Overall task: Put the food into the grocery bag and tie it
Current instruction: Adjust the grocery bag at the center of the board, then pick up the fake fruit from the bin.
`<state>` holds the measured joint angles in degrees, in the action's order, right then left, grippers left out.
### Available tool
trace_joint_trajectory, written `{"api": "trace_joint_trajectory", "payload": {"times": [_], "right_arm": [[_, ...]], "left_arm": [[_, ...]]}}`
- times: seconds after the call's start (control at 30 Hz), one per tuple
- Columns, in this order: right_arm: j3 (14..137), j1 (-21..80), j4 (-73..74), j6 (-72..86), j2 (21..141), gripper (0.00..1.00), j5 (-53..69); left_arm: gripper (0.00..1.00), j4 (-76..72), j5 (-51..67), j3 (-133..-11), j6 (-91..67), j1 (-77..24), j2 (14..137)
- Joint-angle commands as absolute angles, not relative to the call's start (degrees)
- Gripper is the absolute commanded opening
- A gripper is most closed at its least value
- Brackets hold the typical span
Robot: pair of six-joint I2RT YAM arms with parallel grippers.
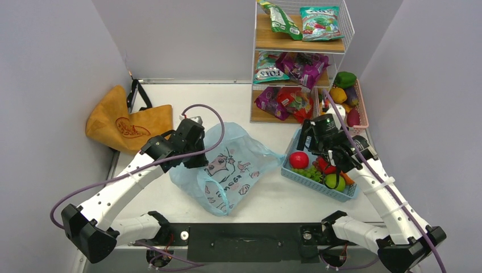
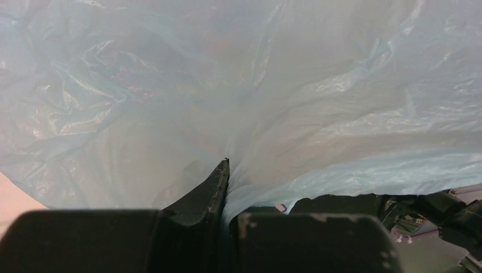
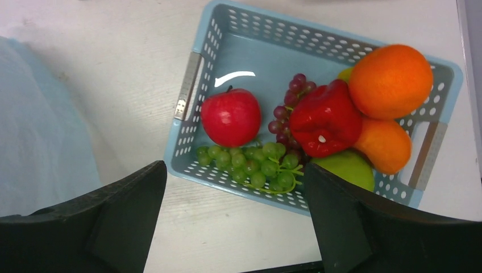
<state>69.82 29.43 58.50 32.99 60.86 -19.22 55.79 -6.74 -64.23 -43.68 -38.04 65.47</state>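
The light blue grocery bag (image 1: 233, 168) lies crumpled on the table's middle. My left gripper (image 1: 196, 151) is shut on a fold of its plastic (image 2: 284, 85), pinched between the fingers (image 2: 216, 185). The food sits in a blue perforated basket (image 3: 284, 31): a red apple (image 3: 231, 116), green grapes (image 3: 250, 162), purple grapes (image 3: 287, 108), a red pepper (image 3: 325, 119), an orange (image 3: 391, 81), an orange-yellow pepper (image 3: 385, 143) and a green apple (image 3: 347, 170). My right gripper (image 3: 234, 168) hangs open over the basket's near rim, holding nothing.
A tan tote (image 1: 128, 122) with black straps lies at the back left. A wire shelf (image 1: 301, 57) with snack bags stands at the back, and a pink basket (image 1: 360, 108) of vegetables sits beside it. Grey walls close in on both sides.
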Motion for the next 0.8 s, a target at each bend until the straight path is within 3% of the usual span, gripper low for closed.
{"api": "trace_joint_trajectory", "payload": {"times": [0.0, 0.2, 0.53, 0.77], "right_arm": [[66.11, 27.65, 59.65, 37.66, 58.44, 0.86, -16.83], [58.75, 27.38, 58.99, 42.17, 59.97, 0.81, -13.3], [49.44, 27.25, 53.04, 43.48, 61.93, 0.6, -10.11], [47.74, 27.17, 51.77, 42.42, 62.93, 0.55, -13.21]], "left_arm": [[0.0, 56.0, -5.31, -68.35, -36.18, -36.65, 66.43], [0.0, 53.48, -4.69, -65.23, -33.7, -34.89, 67.31], [0.0, 51.87, -1.48, -61.6, -31.03, -31.8, 65.93], [0.0, 52.19, -0.12, -60.88, -32.12, -30.83, 65.45]]}}
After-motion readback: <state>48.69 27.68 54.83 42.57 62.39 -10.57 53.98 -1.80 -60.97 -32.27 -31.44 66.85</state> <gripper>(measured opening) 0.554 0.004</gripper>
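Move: The green grapes, in the near part of the blue basket, lie about 18 cm below the right hand, roughly 2 cm back and 1 cm to its right. The red apple is some 4 cm ahead and 2 cm left of that hand, the red pepper 3 cm ahead and 8 cm right, the green fruit 4 cm back and 10 cm right. From the left hand, the bag's middle is about 8 cm right, 1 cm ahead and 10 cm down; the grapes are nearly 40 cm right, 1 cm ahead and 14 cm down. Towards the green grapes, still untouched, the empty right hand sinks about 13 cm and draws back some 5 cm, its fingers tipping about 20 degrees steeper and narrowing from wide to roughly half open above the basket's near side. The left hand keeps the bag's rim pinched, easing it down and left a couple of centimetres. ##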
